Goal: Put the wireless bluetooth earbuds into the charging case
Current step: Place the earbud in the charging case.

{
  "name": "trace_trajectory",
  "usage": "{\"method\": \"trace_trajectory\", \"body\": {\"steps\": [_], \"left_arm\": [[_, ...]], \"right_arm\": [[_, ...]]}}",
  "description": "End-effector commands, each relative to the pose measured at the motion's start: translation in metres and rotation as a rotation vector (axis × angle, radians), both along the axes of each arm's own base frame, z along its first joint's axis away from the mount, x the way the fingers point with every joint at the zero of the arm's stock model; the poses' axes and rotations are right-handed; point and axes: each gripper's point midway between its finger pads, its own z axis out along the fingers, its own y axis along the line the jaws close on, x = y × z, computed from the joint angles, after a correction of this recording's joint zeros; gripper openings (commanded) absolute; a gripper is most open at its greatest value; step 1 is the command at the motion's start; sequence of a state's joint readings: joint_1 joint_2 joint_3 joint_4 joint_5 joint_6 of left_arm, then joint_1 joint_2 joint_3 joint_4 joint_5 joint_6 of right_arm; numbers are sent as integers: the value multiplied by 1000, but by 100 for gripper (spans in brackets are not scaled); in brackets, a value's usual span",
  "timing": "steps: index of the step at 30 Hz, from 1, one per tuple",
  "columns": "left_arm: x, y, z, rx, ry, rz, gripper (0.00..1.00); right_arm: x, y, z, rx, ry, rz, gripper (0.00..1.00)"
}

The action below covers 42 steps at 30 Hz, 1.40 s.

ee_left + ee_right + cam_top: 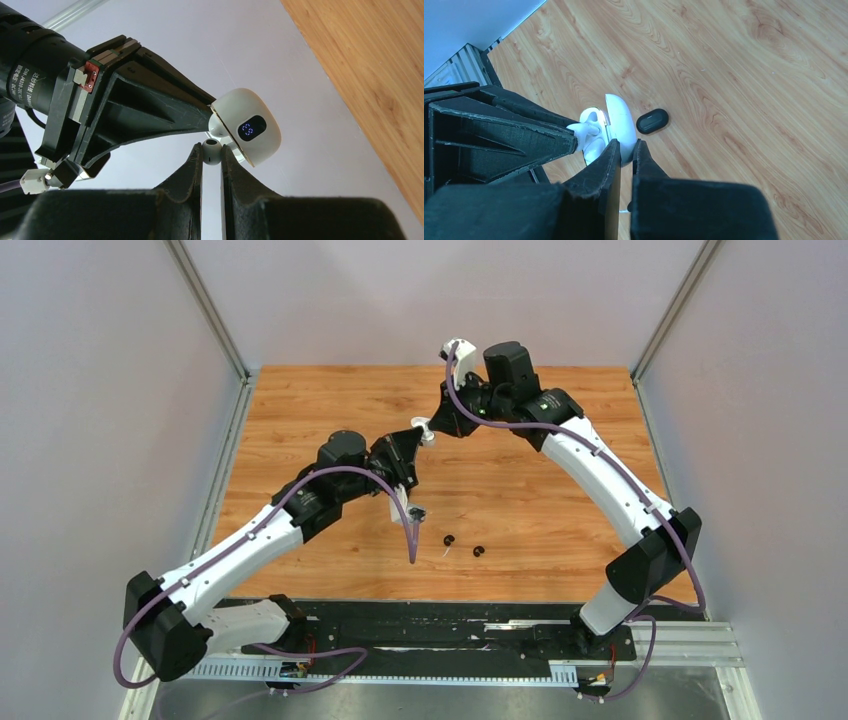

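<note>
Both grippers meet in mid-air above the far middle of the table. My right gripper (626,147) is shut on the lid of the open white charging case (620,125), which shows a lit blue display (251,129). My left gripper (212,150) is shut on a white earbud (211,151), whose tip sits right at the case's opening (593,131). Seen from above, the case (426,430) hangs between the left gripper (412,443) and the right gripper (437,425). Two black earbuds (448,539) (479,551) lie on the wood nearer the arm bases.
A black case (652,121) lies shut on the wooden table (749,90) below the grippers; the top view shows it (416,512) just under the left wrist. Grey walls and metal rails (218,325) enclose the table on three sides.
</note>
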<state>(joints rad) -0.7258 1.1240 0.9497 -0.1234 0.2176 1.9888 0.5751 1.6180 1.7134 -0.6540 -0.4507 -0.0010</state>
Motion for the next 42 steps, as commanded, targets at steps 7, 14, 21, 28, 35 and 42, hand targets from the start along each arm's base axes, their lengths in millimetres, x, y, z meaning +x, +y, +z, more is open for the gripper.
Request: {"method": "trace_trajectory", "body": {"steps": [7,14,21,28,35,42], "left_arm": [[21,16,-4,46,22,165,0],[31,30,5,17,63,266,0],[28,33,4,-10,73,271,0],[25,32,0,0,93,262,2],[22,33,16,-92,112,268,40],[12,38,33,-161,157,264,58]], "right_arm": [[14,3,46,82,-127,-32,0],[13,6,51,94,-129,-27,0],[13,5,57,101,-150,-27,0],[8,6,60,104,-170,-17,0],[11,4,54,79,-185,-21,0],[11,4,50,72,-180,-19,0]]}}
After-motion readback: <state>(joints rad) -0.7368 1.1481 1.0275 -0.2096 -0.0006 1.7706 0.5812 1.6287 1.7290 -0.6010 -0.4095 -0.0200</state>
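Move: The left hand still pinches a white earbud, its stem at the open charging case, whose middle lies some 2 cm ahead, 2 cm to the right and about 1 cm below. The right hand keeps the charging case gripped in mid-air, its middle about 2 cm left of that hand and 1 cm back. Roughly 30 cm below, the black case lies 4 cm ahead and 4 cm left of the left hand; the black earbuds, 6 cm back and 9 cm right of it. The left hand carries the pinched earbud into the free well of the charging case, going about 2.5 cm forward and 2 cm left with a slight rise while it swings some 10 degrees counter-clockwise, and the right hand keeps its hold on the case and shifts only about 1.5 cm forward and slightly up. After a short stay there, the left fingers spread to roughly half open and let go of the earbud, as the hand eases about 1 cm farther left and tips down a few degrees, clear of the case. ##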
